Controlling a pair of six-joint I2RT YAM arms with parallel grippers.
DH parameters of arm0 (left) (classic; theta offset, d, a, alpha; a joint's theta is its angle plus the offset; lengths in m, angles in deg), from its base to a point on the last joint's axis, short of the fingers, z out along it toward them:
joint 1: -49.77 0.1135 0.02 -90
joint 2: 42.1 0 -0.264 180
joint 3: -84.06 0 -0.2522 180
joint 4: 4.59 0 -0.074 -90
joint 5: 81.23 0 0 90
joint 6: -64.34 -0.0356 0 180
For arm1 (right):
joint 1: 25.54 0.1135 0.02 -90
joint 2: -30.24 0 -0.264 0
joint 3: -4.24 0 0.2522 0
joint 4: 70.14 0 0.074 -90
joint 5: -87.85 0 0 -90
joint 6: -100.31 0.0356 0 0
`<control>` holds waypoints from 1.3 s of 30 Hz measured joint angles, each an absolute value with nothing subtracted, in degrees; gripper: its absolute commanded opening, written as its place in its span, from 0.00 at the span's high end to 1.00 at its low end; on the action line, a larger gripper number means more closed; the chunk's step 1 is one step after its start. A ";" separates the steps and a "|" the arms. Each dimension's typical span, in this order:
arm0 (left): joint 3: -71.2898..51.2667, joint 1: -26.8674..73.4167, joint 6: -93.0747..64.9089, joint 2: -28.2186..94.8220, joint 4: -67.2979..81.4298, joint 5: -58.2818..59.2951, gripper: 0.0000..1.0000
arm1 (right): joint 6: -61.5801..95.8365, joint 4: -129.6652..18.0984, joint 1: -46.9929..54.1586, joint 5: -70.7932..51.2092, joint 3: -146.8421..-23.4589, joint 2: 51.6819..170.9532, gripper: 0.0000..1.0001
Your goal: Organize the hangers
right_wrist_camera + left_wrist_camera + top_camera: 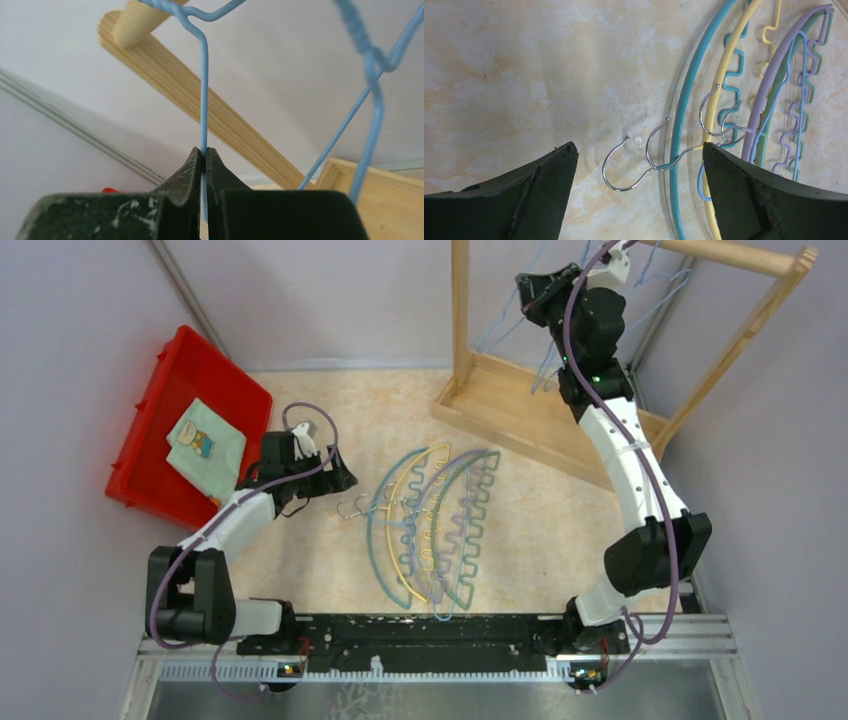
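Several arched plastic hangers lie in a pile mid-table: blue (378, 540), yellow (400, 530), purple (440, 540) and green (468, 540), metal hooks pointing left. My left gripper (345, 480) is open just left of them; in the left wrist view its gripper (639, 150) straddles the metal hooks (624, 165), with the blue (679, 150), yellow (710, 115), purple (769, 90) and green (780, 77) arches and a thin light-blue wire hanger (804, 75) to the right. My right gripper (528, 288) is raised by the wooden rack (520, 410); its gripper (204, 151) is shut on a light-blue wire hanger (202, 90) hooked over the rod (135, 20).
A red bin (185, 420) holding a folded pale-green cloth (205, 445) sits at the far left. Other light-blue wire hangers (665, 295) hang from the rack's rod (730, 254). A second wire hanger (375, 75) hangs right of the held one.
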State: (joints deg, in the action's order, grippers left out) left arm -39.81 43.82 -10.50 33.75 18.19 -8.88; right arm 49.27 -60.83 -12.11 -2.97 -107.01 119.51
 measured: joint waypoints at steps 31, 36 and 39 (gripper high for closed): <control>-39.81 44.17 -10.92 33.75 18.40 -8.82 0.00 | 44.12 -51.23 -10.21 2.12 -96.26 104.17 0.32; -39.81 44.17 -10.77 33.77 18.38 -8.82 0.00 | 37.45 -48.41 -2.87 -2.49 -98.97 101.65 0.32; -39.81 44.17 -10.29 33.97 18.21 -8.86 0.00 | 33.23 -44.61 3.95 -5.35 -100.39 103.08 0.36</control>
State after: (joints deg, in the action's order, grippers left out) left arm -39.81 44.17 -10.29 33.97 18.21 -8.86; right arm 33.23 -44.61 3.95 -5.35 -100.39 103.08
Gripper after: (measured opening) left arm 0.997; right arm 0.674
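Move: The right hand holds a blue hanger by one wire. The wooden rail passes about 4 cm ahead of this hand and some 13 cm above it. The rack's left post stands roughly 10 cm to the hand's left and 8 cm ahead. The nearest blue hanger already hung is some 8 cm to its right and 4 cm back. From the idle left hand, that stretch of rail lies about 19 cm ahead, 32 cm right and 53 cm up. Down some 7 cm, with about 3 cm forward and a little more to the right, the right hand lowers the held hanger's hook onto the rail, its fingers tipping down about 10 degrees. Then it opens, lets go of the wire and backs off about 15 cm, rising and swinging left as the wrist rolls and yaws left. ##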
